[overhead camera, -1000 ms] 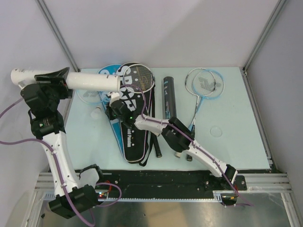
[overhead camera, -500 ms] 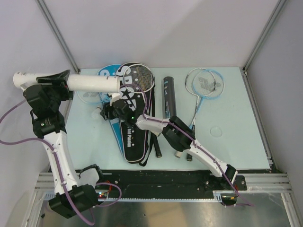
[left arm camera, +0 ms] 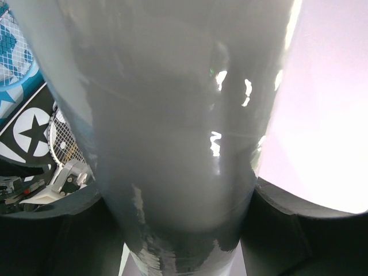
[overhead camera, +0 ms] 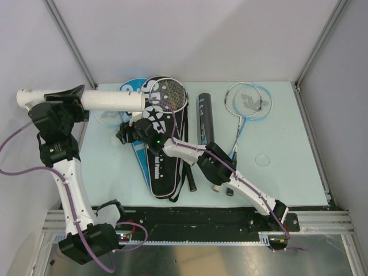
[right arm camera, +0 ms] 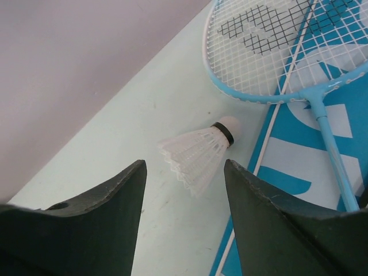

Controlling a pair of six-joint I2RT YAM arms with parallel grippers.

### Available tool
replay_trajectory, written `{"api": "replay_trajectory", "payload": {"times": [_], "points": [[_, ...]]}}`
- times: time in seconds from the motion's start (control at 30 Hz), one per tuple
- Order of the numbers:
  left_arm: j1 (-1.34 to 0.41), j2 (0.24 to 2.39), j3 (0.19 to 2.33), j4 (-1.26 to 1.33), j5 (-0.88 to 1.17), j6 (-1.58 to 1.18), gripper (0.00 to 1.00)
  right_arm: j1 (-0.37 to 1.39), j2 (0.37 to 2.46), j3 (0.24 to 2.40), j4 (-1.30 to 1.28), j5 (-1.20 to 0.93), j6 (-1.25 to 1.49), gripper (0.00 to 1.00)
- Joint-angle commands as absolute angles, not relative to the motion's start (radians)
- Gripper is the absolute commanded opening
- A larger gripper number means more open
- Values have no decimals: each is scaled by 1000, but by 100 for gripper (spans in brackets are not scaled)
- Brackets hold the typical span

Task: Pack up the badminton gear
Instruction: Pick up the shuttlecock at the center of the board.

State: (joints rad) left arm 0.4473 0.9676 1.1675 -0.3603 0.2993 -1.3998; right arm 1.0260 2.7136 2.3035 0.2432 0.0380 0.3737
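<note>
My left gripper (overhead camera: pixel 62 99) is shut on the white tube (overhead camera: pixel 112 101) and holds it level above the table's left edge. In the left wrist view the white tube (left arm camera: pixel 172 115) fills the frame, with a dark finger (left arm camera: pixel 52 230) on each side. My right gripper (overhead camera: pixel 122 136) reaches far left and stands open. In the right wrist view a white plastic shuttlecock (right arm camera: pixel 198 152) lies on the table just ahead of the right gripper (right arm camera: pixel 184 164), untouched. A blue-framed racket (right arm camera: pixel 270 95) lies on the blue cover (right arm camera: pixel 299 149) beside it.
The black "SPORT" cover (overhead camera: pixel 158 155) lies mid-table with a racket head (overhead camera: pixel 171 95) on its top end. A black tube (overhead camera: pixel 205 118) and a blue-framed racket (overhead camera: pixel 247 100) lie to the right. The side wall (right arm camera: pixel 69 69) is close on the left.
My right gripper has gone from shut to open and shifted a little left, over the shuttlecock. The left arm still holds the white tube, almost unmoved.
</note>
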Motion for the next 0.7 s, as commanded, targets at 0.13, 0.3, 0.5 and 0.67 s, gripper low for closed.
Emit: {"api": "replay_trajectory", "payload": {"times": [0.13, 0.3, 0.5, 0.67], "points": [[455, 952, 1192, -280, 327, -1459, 33, 1013, 2776, 2429, 183, -15, 446, 61], [457, 949, 1200, -279, 334, -1465, 33, 1011, 2806, 2445, 166, -13, 453, 58], [458, 933, 1178, -279, 324, -1470, 33, 1014, 2814, 2452, 177, 45, 422, 39], [461, 929, 1168, -276, 324, -1468, 33, 1009, 2815, 2448, 180, 57, 434, 7]]}}
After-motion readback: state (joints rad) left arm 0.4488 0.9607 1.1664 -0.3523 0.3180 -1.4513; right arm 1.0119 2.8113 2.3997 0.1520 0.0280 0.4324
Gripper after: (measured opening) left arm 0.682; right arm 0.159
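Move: The shuttlecock lies just off the right hand's fingertips, about 3 cm forward and 4 cm left of the right hand and some 5 cm lower, its skirt facing back towards the fingers. From the right hand, the left edge of the blue bag runs about 3 cm to the right, level with the hand, and the blue racket's head is centred some 18 cm ahead and 6 cm left. From the left hand, the shuttlecock is roughly 7 cm ahead, 2 cm right and 34 cm below. At the skirt rim of the shuttlecock, the right hand comes down: after lingering at its height it sinks about 4.5 cm, nearly straight, tipping some 5 degrees farther down. On the way the fingers close from more than half open to nearly shut, their tips meeting at the skirt's near edge rather than around its middle. ##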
